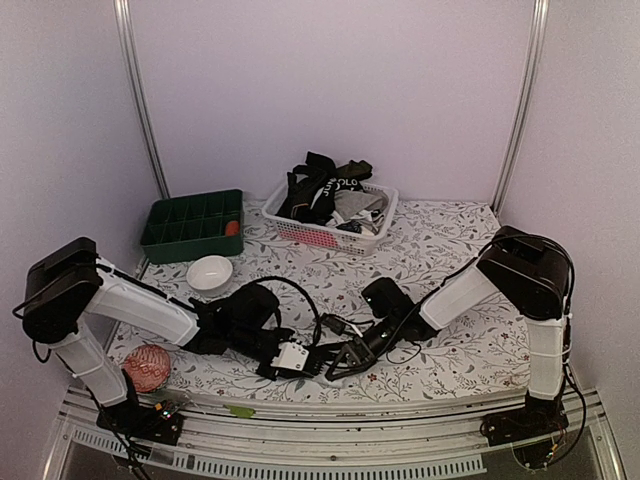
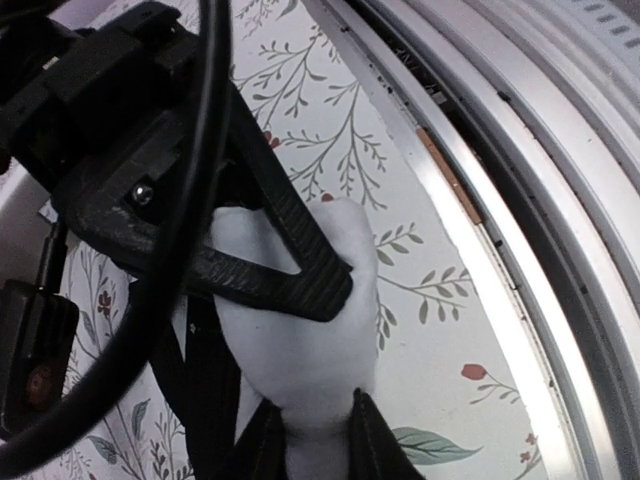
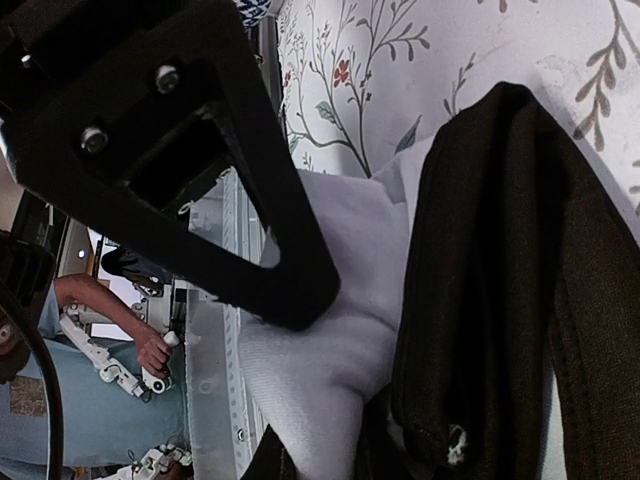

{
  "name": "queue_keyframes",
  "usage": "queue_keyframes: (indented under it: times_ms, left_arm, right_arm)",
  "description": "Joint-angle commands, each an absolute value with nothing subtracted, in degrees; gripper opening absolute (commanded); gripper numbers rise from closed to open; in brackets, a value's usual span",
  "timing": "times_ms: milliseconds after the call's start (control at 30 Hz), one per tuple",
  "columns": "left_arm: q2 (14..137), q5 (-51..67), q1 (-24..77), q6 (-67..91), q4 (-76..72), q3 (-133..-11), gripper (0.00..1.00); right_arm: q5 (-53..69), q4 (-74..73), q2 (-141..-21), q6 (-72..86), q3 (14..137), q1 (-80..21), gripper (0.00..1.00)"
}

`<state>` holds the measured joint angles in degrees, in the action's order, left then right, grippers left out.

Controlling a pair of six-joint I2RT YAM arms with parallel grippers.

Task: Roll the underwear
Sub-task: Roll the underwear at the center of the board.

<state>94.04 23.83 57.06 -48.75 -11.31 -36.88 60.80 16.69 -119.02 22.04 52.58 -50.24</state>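
One piece of underwear [image 1: 293, 357], white with a black waistband [image 3: 500, 280], lies bunched at the table's front edge. Both grippers meet on it. My left gripper [image 2: 315, 445] is shut on a fold of the white cloth [image 2: 300, 340], its two dark fingers pinching it from either side. From the right, my right gripper [image 3: 320, 450] is shut on the same white cloth [image 3: 330, 330]. In the top view the left gripper [image 1: 305, 360] and the right gripper [image 1: 343, 356] nearly touch. More underwear [image 1: 325, 185], mostly black, is heaped in the basket.
A white lattice basket [image 1: 300, 232] stands at the back centre. A green compartment tray [image 1: 190, 225] sits back left, with a white bowl [image 1: 209, 272] in front of it. A reddish ball [image 1: 147, 366] lies front left. The metal rail [image 2: 520, 200] runs close along the front edge.
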Motion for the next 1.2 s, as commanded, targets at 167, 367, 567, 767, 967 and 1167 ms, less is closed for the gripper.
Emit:
queue_keyframes:
  times_ms: [167, 367, 567, 767, 967, 1167]
  left_arm:
    - [96.73, 28.27, 54.77, -46.02, 1.33, -42.52, 0.00]
    - [103.45, 38.81, 50.08, -44.71, 15.25, -52.64, 0.00]
    - [116.76, 52.75, 44.16, -47.83, 35.44, -68.17, 0.00]
    - [128.72, 58.40, 41.56, -51.60, 51.79, -80.99, 0.00]
    - [136.38, 61.37, 39.63, -52.61, 59.80, -88.37, 0.00]
    - [137.79, 60.48, 39.61, -52.02, 61.31, -89.93, 0.00]
  right_arm:
    - [46.72, 12.47, -112.82, 18.06, 47.69, -47.57, 0.37]
    - [35.16, 12.11, -98.42, 12.81, 41.89, -46.78, 0.51]
    - [27.52, 9.86, -88.25, 8.35, 37.07, -47.48, 0.58]
    - [17.97, 8.62, -85.78, 1.29, 37.46, -54.63, 0.60]
    - [11.41, 8.46, -91.12, -5.76, 42.69, -58.83, 0.60]
    - [9.83, 7.75, -96.76, -11.29, 47.86, -60.38, 0.60]
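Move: The rolled white body of the underwear lies crosswise between the hands, its middle about 3 cm right of the left hand, level with it and 1 cm lower. Its still unrolled black waistband lies about 4 cm ahead and 3 cm right of that hand; the front rail runs some 7 cm behind it. The right hand already holds the right end, the roll's middle about 3 cm to its left, neither ahead nor back. Left pinches the underwear and rolls it some 65 degrees and about 5 cm forward; right releases and rises. ##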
